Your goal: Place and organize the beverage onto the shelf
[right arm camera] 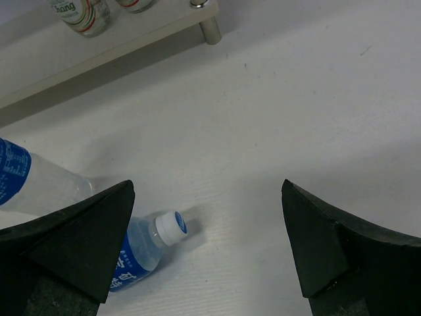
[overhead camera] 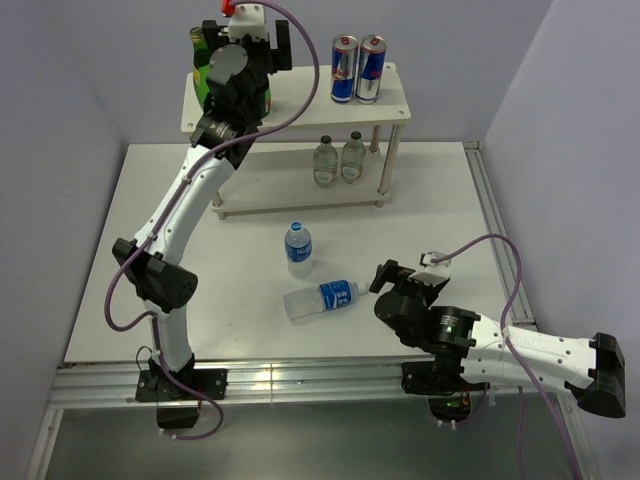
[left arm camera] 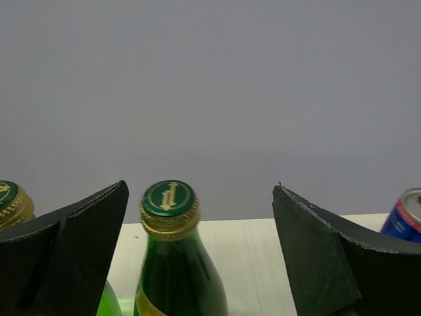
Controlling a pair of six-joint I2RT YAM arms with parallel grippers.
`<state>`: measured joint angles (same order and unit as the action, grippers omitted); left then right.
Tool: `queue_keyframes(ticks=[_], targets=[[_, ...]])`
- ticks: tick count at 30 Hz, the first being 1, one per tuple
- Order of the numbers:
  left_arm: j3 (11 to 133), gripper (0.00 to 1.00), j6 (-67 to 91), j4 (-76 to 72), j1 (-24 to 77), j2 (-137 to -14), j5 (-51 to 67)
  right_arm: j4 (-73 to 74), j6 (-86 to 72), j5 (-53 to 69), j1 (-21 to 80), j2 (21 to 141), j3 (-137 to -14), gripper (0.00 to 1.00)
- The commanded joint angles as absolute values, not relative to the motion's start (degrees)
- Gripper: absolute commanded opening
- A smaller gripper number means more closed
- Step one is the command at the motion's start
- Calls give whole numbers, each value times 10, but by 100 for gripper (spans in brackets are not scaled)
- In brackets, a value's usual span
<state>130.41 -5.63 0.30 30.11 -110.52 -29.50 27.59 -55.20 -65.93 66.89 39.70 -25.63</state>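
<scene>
On the shelf's [overhead camera: 395, 105] top board, at its left end, stands a green glass bottle [left arm camera: 170, 263] between the fingers of my open left gripper [left arm camera: 199, 187], close to the left finger and free of both. A second green bottle [left arm camera: 9, 203] peeks in beside it. From above, my left gripper [overhead camera: 232, 62] hides most of the green bottles [overhead camera: 200, 48]. Two clear pale bottles [overhead camera: 338, 160] stand on the lower board. One blue-label bottle [overhead camera: 298, 248] stands on the table and another [overhead camera: 322, 298] lies on its side. My right gripper [overhead camera: 408, 268] hangs open just right of its cap [right arm camera: 172, 227].
Two blue-and-silver cans [overhead camera: 357, 68] stand at the right of the top board, one of them [left arm camera: 408, 217] at the edge of the left wrist view. A shelf leg [right arm camera: 210, 29] stands ahead of my right gripper [right arm camera: 207, 250]. A metal rail [overhead camera: 300, 380] runs along the table's near edge.
</scene>
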Motion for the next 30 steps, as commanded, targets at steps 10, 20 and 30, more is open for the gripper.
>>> queue_keyframes(ticks=[10,20,30], targets=[[1260,99,-134,-58,369,-1018,-394,265,-555,-672,671,397,-256,100],[1076,99,-172,-120,472,-866,-514,264,-554,-672,671,405,-258,100],[747,98,148,77,591,-642,-476,261,-552,-672,671,412,-260,100]])
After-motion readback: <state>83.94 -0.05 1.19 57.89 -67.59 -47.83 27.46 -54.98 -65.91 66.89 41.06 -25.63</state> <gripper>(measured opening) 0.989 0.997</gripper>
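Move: The upright water bottle, likely next, is roughly 20 cm back, 8 cm right and 42 cm below the left hand; the lying one is 29 cm back, 17 cm right, 50 cm below. The just-placed green bottle stands between the open fingers, 1 cm ahead, 2 cm left, its middle 8 cm down; the other is 11 cm left, 1 cm ahead, equally low. The right hand has the upright water bottle 11 cm ahead, 24 cm left, 4 cm below. The second green bottle is left standing on the top shelf as the left hand, fingers still wide open, backs off it by about 23 cm towards its base, first easing up a little. Late on it sinks some 6 cm past the shelf's front, its fingers dipping and turning clockwise roughly 10 degrees towards the upright water bottle's side. ##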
